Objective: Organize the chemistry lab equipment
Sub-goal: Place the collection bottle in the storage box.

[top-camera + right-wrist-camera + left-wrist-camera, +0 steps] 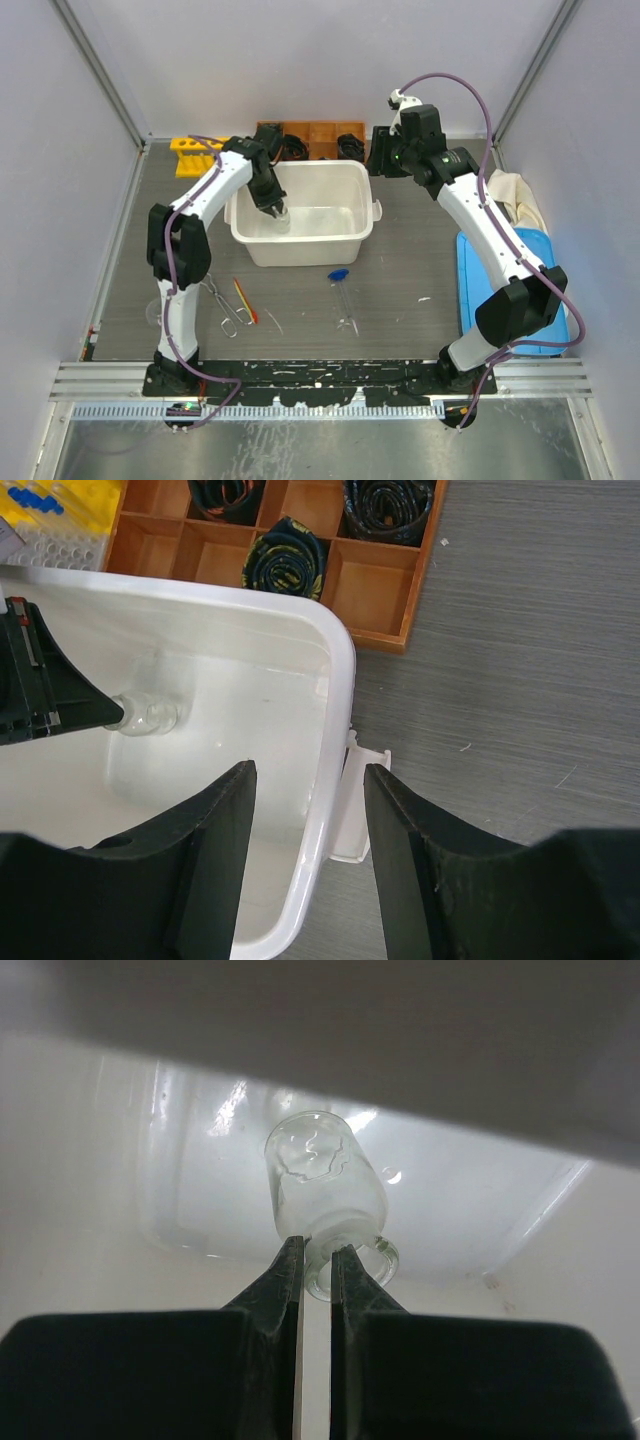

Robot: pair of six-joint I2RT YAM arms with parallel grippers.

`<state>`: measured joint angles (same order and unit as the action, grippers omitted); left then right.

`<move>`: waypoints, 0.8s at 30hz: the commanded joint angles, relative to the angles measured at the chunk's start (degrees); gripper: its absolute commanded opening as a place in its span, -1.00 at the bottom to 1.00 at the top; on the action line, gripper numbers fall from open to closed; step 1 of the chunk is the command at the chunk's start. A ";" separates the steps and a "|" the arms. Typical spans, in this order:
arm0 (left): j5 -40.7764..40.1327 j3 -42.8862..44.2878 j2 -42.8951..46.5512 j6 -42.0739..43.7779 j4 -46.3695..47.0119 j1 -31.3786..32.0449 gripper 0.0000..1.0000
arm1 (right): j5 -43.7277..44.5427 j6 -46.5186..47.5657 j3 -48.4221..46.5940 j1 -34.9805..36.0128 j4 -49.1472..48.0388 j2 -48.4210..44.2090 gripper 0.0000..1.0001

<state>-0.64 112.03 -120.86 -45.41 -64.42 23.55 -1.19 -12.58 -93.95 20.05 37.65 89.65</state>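
Note:
A small clear glass flask (325, 1175) hangs mouth-up from my left gripper (317, 1252), which is shut on the flask's neck. The flask (281, 217) is inside the white tub (362, 222), just above its floor at the left. My right gripper (308, 772) stands open, high over the tub's right rim (337, 680), holding nothing. From there I see the flask (150, 716) at the left gripper's fingertips (95, 708). On the table in front of the tub lie metal tongs (222, 305), a thin red-orange stick (245, 300) and a blue-bulb dropper (341, 285). The yellow rack (195, 155) stands at the back left.
A wooden divided tray (318, 138) with dark rolled items sits behind the tub. A blue lidded box (500, 285) and a pale cloth (515, 200) lie at the right. The tub has a small handle (352, 810) on its right side. Grey walls close in the table.

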 commanded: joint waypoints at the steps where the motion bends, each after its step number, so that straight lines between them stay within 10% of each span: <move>1: 0.80 2.20 2.70 0.31 2.83 1.01 -1.00 | -0.39 0.18 -0.68 -0.19 -1.81 -1.23 0.07; 24: 3.11 22.05 -9.53 11.74 -3.30 8.29 -1.00 | 0.31 0.27 -0.52 -0.32 -1.70 -1.40 0.07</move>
<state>0.99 128.51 -129.40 -37.12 -66.35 32.29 -1.15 -12.58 -93.95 20.01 37.78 89.65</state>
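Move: The left gripper already holds the collection bottle by its neck inside the storage box; the middle of the box's floor lies about 7 cm to its right, level fore and aft, roughly 7 cm below. The orange organizer is about 13 cm ahead and 9 cm right, the yellow rack some 13 cm ahead and 16 cm left. From the right hand, that middle lies about 14 cm left and 20 cm below. Keep the left gripper shut on the bottle's neck and carry it to the right across the storage box, some 9 cm in all, in a low hop: up about 6 cm as it goes, then back down about 4 cm towards the floor just right of the middle. Meanwhile turn the wrist roughly 15 degrees clockwise; don't let go. ##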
